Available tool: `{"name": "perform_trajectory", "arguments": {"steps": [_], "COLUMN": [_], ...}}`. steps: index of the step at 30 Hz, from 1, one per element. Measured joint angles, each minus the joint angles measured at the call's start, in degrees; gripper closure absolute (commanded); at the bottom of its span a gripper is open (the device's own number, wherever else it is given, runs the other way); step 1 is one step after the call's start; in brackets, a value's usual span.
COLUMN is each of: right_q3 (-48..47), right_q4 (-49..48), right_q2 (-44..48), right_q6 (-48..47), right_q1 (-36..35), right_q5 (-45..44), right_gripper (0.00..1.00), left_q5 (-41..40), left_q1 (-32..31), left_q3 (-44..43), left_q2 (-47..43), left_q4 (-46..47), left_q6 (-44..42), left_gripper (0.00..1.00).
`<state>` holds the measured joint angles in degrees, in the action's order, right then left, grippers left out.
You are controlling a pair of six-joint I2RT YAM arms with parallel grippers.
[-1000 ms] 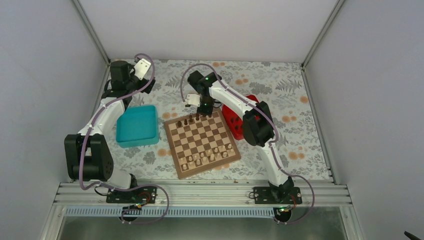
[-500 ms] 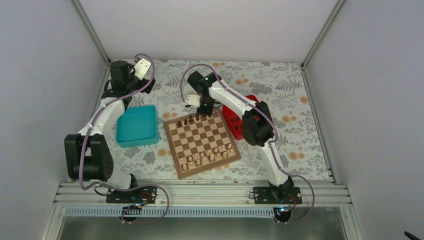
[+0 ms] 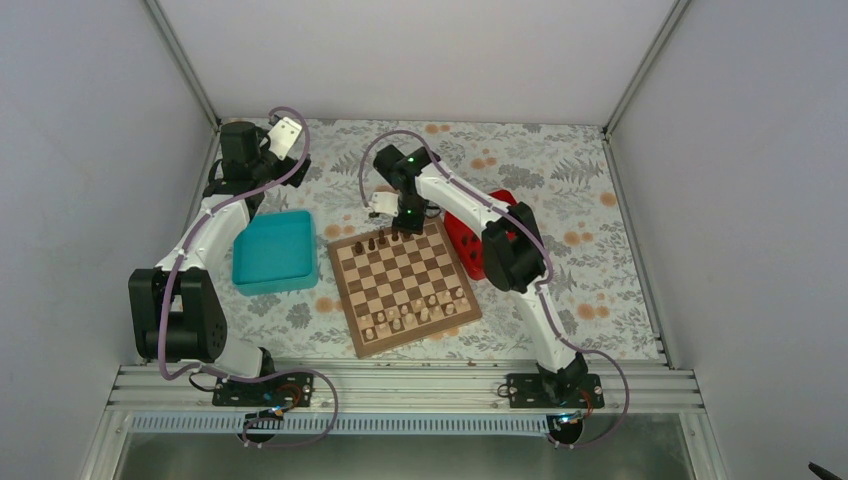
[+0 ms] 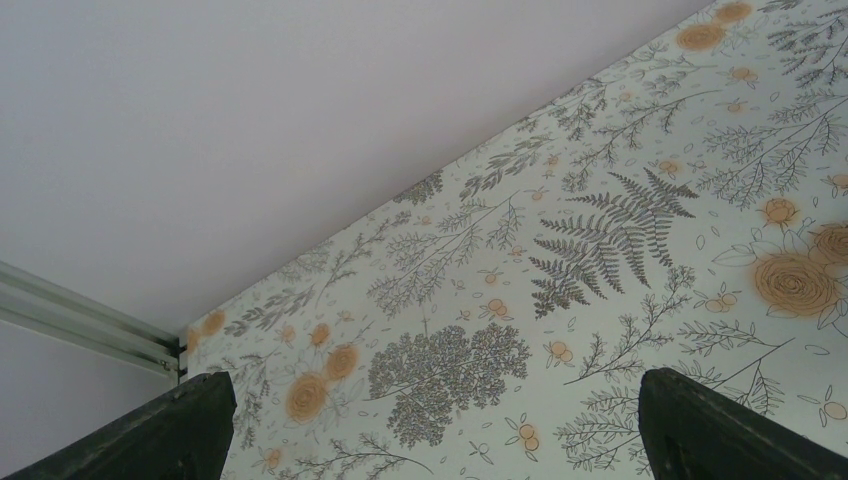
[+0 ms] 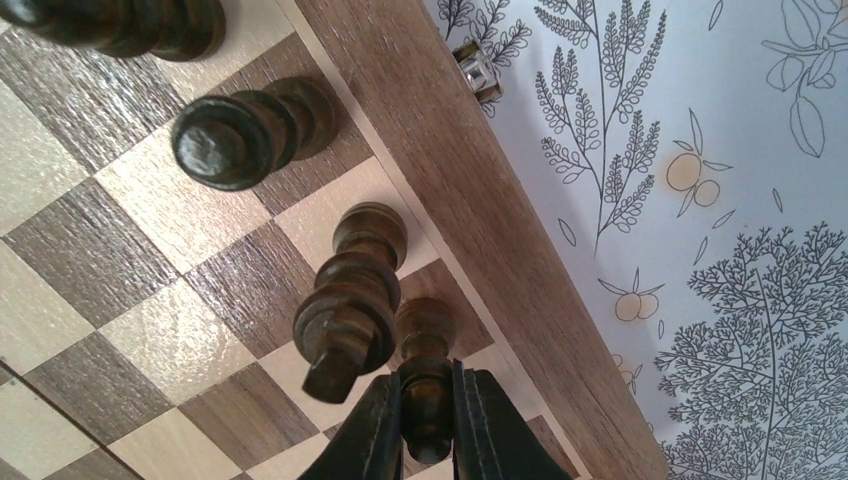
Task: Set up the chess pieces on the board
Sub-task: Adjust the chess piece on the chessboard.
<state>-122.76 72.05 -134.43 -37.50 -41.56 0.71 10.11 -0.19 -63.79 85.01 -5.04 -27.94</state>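
Note:
The board lies in the middle of the table, with a few dark chess pieces along its far row and pale chessmen in the near rows. My right gripper hangs over the far row. In the right wrist view this gripper is shut on a dark chess piece, whose base is at a dark square beside the board's tan border. A taller dark piece stands right next to it on the left. My left gripper is open over bare tablecloth at the back left.
A teal tray sits left of the board, and a red tray sits at its right behind the right arm. Another dark piece stands further along the row. The enclosure walls close in the back and sides.

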Motion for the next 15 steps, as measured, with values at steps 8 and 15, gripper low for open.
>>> {"name": "perform_trajectory", "arguments": {"steps": [8, 15], "right_q3": [0.0, 0.0], "right_q4": [0.0, -0.09], "right_q2": [0.0, 0.13], "right_q6": [0.02, 0.26], "right_q1": [-0.04, 0.09], "right_q5": [-0.02, -0.98], "right_gripper": [0.69, 0.56], "left_q5": [0.0, 0.0], "left_q1": [0.0, 0.0], "left_q3": [0.02, 0.07], "left_q2": [0.0, 0.0], "left_q4": [0.0, 0.0], "left_q6": [-0.11, -0.13], "left_gripper": [0.0, 0.0]}}
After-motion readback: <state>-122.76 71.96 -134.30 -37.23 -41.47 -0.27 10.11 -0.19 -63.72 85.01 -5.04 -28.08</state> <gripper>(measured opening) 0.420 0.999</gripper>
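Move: The right hand already grips a dark chess piece at its square in the board's far row, its middle about 1 cm below the hand point. The dark king stands some 3 cm left and 1 cm back; beyond it another dark piece stands 5 cm left and 1 cm back of the hand. One more is tucked about 3 cm right and 1 cm ahead. From the idle left hand, the gripped piece lies roughly 28 cm right, 11 cm back and 18 cm lower. Staying in place with the fingers pointing straight down, the right hand opens from a nearly shut grip to a little under half wide and lets go of the dark piece beside the king. Only as the fingers part does the hand start to ease off, less than 0.5 cm forward and to the right, the piece still standing between the open fingers. ##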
